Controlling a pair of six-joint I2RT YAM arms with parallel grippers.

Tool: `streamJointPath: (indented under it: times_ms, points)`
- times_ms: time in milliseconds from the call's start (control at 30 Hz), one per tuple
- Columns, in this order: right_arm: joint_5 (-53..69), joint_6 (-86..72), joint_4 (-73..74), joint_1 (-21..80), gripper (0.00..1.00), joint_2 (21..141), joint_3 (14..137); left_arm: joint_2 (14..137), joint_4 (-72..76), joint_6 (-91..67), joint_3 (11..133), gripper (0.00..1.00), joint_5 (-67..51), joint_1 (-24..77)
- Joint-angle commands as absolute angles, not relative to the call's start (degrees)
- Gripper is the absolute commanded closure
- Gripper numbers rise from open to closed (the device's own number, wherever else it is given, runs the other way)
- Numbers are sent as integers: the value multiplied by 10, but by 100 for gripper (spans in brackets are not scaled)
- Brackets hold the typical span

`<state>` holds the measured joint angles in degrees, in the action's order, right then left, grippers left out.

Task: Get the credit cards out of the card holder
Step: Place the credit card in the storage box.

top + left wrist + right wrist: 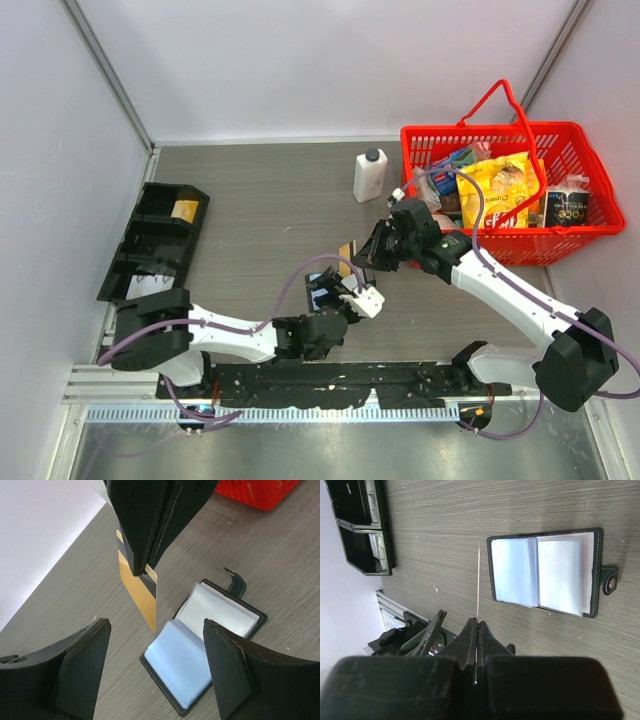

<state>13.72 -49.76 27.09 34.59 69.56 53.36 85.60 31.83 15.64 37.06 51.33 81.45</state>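
The black card holder [200, 647] lies open and flat on the grey table, its light blue sleeves [540, 572] facing up and its snap tab [611, 582] off to one side. My right gripper [478, 624] is shut on a yellowish-orange credit card [140, 590] and holds it on edge in the air, above and beside the card holder [322, 292]. From this wrist the card shows only as a thin line [478, 577]. My left gripper [155, 626] is open and well above the table, over the holder and about as high as the card, with nothing between its fingers [87, 660].
A red basket [560, 135] full of groceries stands at the back right, with a white bottle [369, 175] to its left. A black compartment tray [150, 240] lies along the left edge. The arms' rail [330, 380] runs along the near edge.
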Motion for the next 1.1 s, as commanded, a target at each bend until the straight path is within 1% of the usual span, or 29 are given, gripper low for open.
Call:
streamJointPath:
  times_ms: [0, 67, 233, 333, 400, 500, 533, 567, 600, 633, 700, 733, 767, 900, 933, 967, 1067]
  points:
    - [152, -523, 236, 351, 99, 670, 531, 885, 457, 207, 395, 23, 591, 817]
    - [153, -526, 234, 350, 99, 665, 527, 893, 467, 203, 399, 31, 610, 817]
    - [150, -533, 225, 350, 99, 657, 517, 892, 466, 195, 397, 60, 625, 817]
    - [156, -543, 211, 350, 99, 655, 511, 875, 439, 168, 395, 82, 620, 817]
    - [159, -548, 202, 350, 99, 657, 509, 862, 415, 144, 395, 100, 615, 816]
    - [159, -551, 186, 350, 99, 657, 506, 837, 375, 96, 389, 100, 605, 811]
    - [157, -552, 181, 350, 97, 657, 506, 825, 354, 77, 388, 100, 598, 809]
    - [156, -555, 171, 349, 93, 656, 505, 812, 328, 50, 388, 100, 590, 804]
    - [149, -554, 167, 350, 87, 655, 505, 800, 305, 22, 388, 100, 584, 800]
    - [143, -553, 159, 350, 84, 650, 508, 785, 270, 4, 387, 100, 571, 793]
    - [128, -548, 149, 350, 68, 644, 511, 757, 219, -59, 383, 100, 544, 775]
    - [122, -544, 145, 350, 64, 643, 514, 743, 199, -83, 381, 100, 525, 766]
    - [120, -538, 137, 349, 57, 642, 518, 727, 180, -111, 376, 100, 509, 755]
    - [112, -519, 112, 350, 44, 638, 528, 667, 125, -175, 363, 100, 459, 710]
    - [111, -516, 106, 350, 43, 635, 529, 658, 110, -195, 360, 100, 447, 699]
    - [109, -511, 95, 350, 40, 632, 529, 640, 95, -215, 356, 100, 434, 674]
    - [98, -497, 74, 350, 37, 614, 525, 599, 48, -286, 345, 100, 384, 599]
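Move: The yellow credit card, still pinched in the right fingertips, has its middle about 4 cm ahead of the left hand point, neither left nor right of it and some 1 cm higher. The open card holder lies on the table under the left hand, roughly 11 cm below and 1 cm to the left; the storage box is about 42 cm left, 10 cm farther out and 10 cm lower. From the right hand, the card's middle is about 2 cm left, 1 cm ahead and 2 cm below. The open left hand eases about 1 cm forward and up, turning slightly counter-clockwise, and shuts its fingers on the card's near end while the right hand keeps its pinch on the card, rising only a centimetre or so. Once the left grip is closed, the right fingers open and let go, the hand backing off upward about 4 cm and a little forward, and the left hand carries the card some 6 cm left towards the storage box, also rising and going forward about 3 cm each, rolling its left side down by nearly 30 degrees. ##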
